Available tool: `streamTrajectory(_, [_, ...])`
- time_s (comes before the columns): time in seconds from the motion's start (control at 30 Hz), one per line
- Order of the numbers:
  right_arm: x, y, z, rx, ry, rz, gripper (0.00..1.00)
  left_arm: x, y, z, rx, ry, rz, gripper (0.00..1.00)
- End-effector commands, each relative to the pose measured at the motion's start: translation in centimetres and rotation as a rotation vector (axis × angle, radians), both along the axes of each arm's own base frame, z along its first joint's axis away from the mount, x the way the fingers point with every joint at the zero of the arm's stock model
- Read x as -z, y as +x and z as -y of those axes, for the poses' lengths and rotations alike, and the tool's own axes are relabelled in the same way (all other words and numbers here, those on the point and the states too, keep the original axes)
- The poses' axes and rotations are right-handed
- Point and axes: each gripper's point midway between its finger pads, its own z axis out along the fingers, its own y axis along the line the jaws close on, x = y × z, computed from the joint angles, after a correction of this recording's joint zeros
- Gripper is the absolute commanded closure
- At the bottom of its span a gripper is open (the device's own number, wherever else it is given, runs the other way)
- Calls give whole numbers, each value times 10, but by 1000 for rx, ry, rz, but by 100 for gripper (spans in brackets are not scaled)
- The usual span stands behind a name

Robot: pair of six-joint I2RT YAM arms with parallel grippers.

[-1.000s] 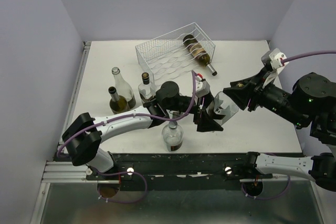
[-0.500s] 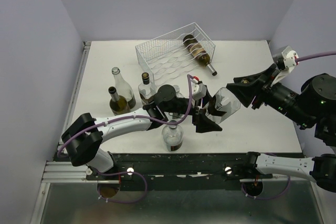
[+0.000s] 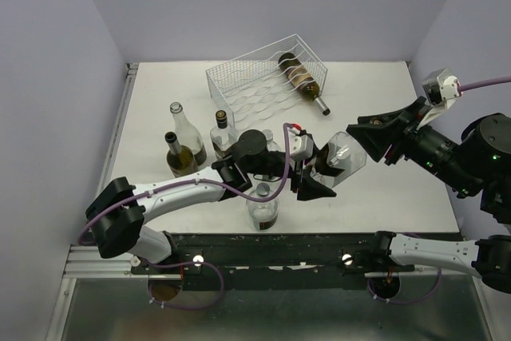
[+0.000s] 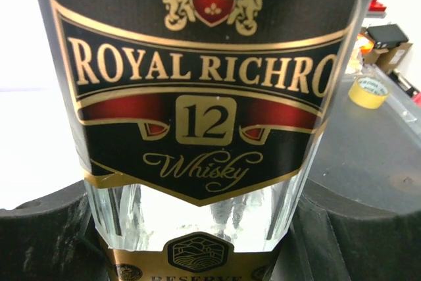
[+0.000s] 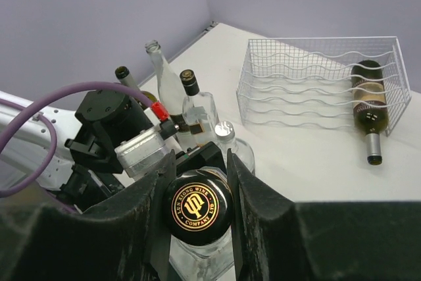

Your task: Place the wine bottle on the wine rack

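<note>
The wine bottle [image 3: 345,157], clear glass with a black and gold label [image 4: 204,129] and a black cap [image 5: 197,212], hangs tilted above the table's middle. My left gripper [image 3: 315,173] is shut on its body, the black fingers [image 4: 39,228] pressing both sides. My right gripper [image 5: 197,218] is shut on the capped neck, coming in from the right [image 3: 363,135]. The wine rack [image 3: 239,77], a white wire basket [image 5: 322,40], stands at the back and cradles a dark bottle [image 3: 299,76] at its right end [image 5: 367,100].
Three upright bottles [image 3: 185,129] [image 3: 177,156] [image 3: 223,132] stand behind the left arm. A round clear bottle [image 3: 262,207] with a silver cap [image 5: 225,129] stands near the front edge, under the left forearm. The table's raised edge [image 3: 120,117] runs along the left.
My left gripper has closed from wide open onto the bottle's body. The right arm drew back a little to the right, and the bottle now lies flatter between the two grippers.
</note>
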Motion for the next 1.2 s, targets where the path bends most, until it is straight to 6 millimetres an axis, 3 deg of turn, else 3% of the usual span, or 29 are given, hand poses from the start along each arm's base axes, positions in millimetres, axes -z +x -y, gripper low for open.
streamTrajectory(0.0, [-18,-7,13,12,127,1,97,-23,21,-9,-133,-11,150,100])
streamTrajectory(0.1, [-5,-11,19,16,121,-26,77,-32,30,-12,-178,0,263,100])
streamTrajectory(0.2, [7,-16,25,13,111,-52,35,-46,43,-15,-245,-8,373,100])
streamTrajectory(0.23, [11,-18,25,1,95,-55,26,-52,48,-16,-278,-16,400,100])
streamTrajectory(0.33, [17,-19,32,10,86,-49,7,-71,70,-19,-388,-26,506,100])
streamTrajectory(0.4, [14,-21,39,19,100,-44,1,-77,79,-20,-428,-20,573,100])
streamTrajectory(0.63, [2,-14,63,133,127,-67,0,-92,93,-28,-504,-39,932,100])
streamTrajectory(0.8, [-7,-20,60,110,119,-114,1,-102,118,-33,-601,29,1168,100])
streamTrajectory(0.93, [12,-14,55,136,40,-154,0,-105,119,-30,-570,47,1367,100])
streamTrajectory(1.17, [67,-11,55,179,-174,-260,0,-114,127,-29,-570,80,1599,100])
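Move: Out ahead of the left hand, which already grips the clear wine bottle low on its body, the wine rack lies about 46 cm forward, 12 cm left and 22 cm below. The green bottle already in the rack is some 46 cm forward, 2 cm right and 20 cm below; the white-capped bottle stands about 15 cm forward, 14 cm left and 18 cm below. From the right hand, still on the cap, the rack is about 43 cm forward, 21 cm left and 41 cm lower. Swinging forward about 12 cm towards the rack, the left hand keeps its grip near the base and, after a slight dip, rises; it rolls some 75 degrees, neck back towards the robot and base forward, and swivels about 25 degrees counter-clockwise. The right hand opens wide, lets go of the cap and draws off about 6 cm right, a little back, finally sinking. ##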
